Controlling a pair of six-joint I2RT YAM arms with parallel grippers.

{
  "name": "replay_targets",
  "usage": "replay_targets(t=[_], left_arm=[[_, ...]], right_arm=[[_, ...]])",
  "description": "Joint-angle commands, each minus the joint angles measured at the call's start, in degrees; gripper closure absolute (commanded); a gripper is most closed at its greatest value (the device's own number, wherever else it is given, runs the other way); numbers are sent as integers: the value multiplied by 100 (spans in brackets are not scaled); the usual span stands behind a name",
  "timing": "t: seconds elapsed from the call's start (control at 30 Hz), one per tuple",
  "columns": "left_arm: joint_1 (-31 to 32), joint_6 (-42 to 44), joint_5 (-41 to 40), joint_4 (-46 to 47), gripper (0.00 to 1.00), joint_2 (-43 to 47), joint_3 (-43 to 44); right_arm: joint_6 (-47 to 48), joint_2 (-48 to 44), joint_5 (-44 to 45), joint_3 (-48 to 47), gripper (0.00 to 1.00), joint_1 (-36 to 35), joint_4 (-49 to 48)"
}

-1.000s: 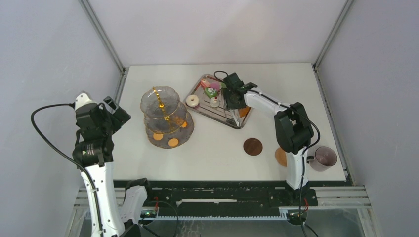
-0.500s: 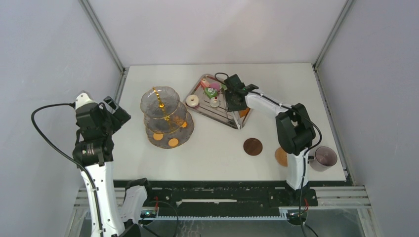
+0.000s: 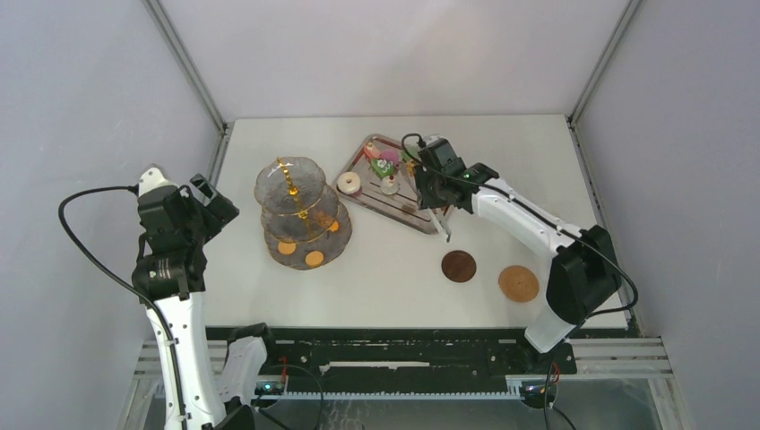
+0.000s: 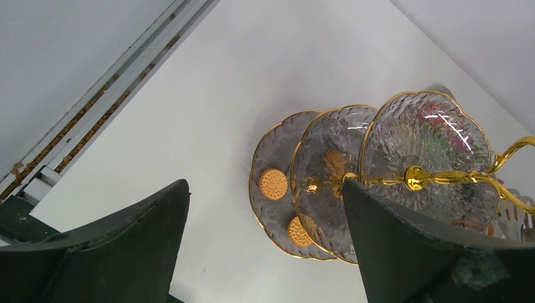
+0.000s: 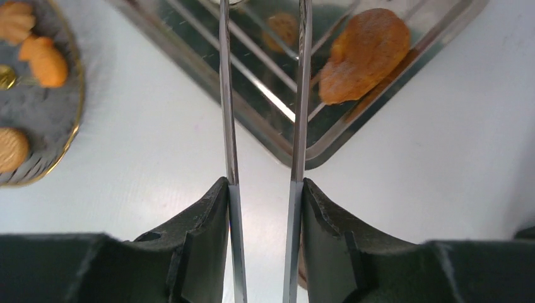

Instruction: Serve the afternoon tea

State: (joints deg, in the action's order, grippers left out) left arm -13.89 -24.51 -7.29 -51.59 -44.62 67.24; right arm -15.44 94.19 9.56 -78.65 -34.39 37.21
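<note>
The three-tier glass stand (image 3: 300, 210) with a gold pole carries orange cookies (image 3: 315, 259) on its bottom tier. In the left wrist view the stand (image 4: 372, 164) and a cookie (image 4: 273, 184) lie ahead of my open, empty left gripper (image 4: 265, 183). The steel tray (image 3: 408, 208) holds a white donut (image 3: 349, 183) and small colourful cakes (image 3: 385, 166). My right gripper (image 3: 436, 193) is shut on the long metal tongs (image 3: 439, 224), both blades pressed between its fingers (image 5: 265, 189). Past the tongs (image 5: 301, 95), an orange cookie (image 5: 363, 53) lies in the tray's near corner (image 5: 315, 154).
Two brown round coasters (image 3: 459, 266) (image 3: 519, 283) lie on the table between the tray and the right arm's base. My left gripper (image 3: 211, 204) hangs off the table's left edge, beside the stand. The stand's bottom tier (image 5: 38, 107) shows left of the tongs.
The right fingers have closed onto the tongs. The right arm's elbow has swung out to the right and the gripper has shifted slightly nearer. The left arm has stayed still.
</note>
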Motion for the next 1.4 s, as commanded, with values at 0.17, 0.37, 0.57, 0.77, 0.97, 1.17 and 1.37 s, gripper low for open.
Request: replay_targets(t=[0.17, 0.37, 0.57, 0.77, 0.97, 1.17, 1.37], left_arm=[[35, -167, 284, 8, 5, 107, 267], [31, -192, 212, -153, 6, 182, 294], [33, -188, 145, -210, 6, 309, 299], [36, -159, 128, -232, 5, 329, 346], [31, -177, 118, -162, 5, 434, 315], [31, -161, 178, -189, 5, 432, 318], [40, -118, 126, -236, 5, 492, 313]], right_arm=[[281, -619, -448, 156, 61, -1075, -92], [558, -572, -632, 298, 62, -1588, -409], [525, -422, -852, 289, 62, -1757, -553], [565, -83, -867, 112, 61, -1994, -480], [557, 93, -807, -7, 61, -2166, -476], [626, 473, -725, -480, 61, -2397, -243], [623, 890, -743, -822, 58, -2496, -208]])
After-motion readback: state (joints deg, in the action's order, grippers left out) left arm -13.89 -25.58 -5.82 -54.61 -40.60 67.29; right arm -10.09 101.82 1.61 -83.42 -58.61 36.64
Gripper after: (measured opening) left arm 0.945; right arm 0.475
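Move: Holding the tongs over the tray's near right end, the right hand has the cake stand's bottom plate about 27 cm to its left, 7 cm back and 13 cm below. Two round biscuits lie on that plate, some 32 cm left and 9 cm back, and 26 cm left and 11 cm back. The donut on the tray is roughly 19 cm left, 6 cm ahead. From the empty left hand, the bottom plate lies about 16 cm right, 5 cm ahead, 27 cm below. Swinging away from the tray, the right arm carries the tongs left about 15 cm and back some 12 cm, turning roughly 30 degrees counter-clockwise so the tongs reach over the right edge of the stand's bottom plate. It goes nearly level, dips a few centimetres late, then finishes leftwards; the fingers keep the tongs squeezed, seemingly on a round biscuit. ##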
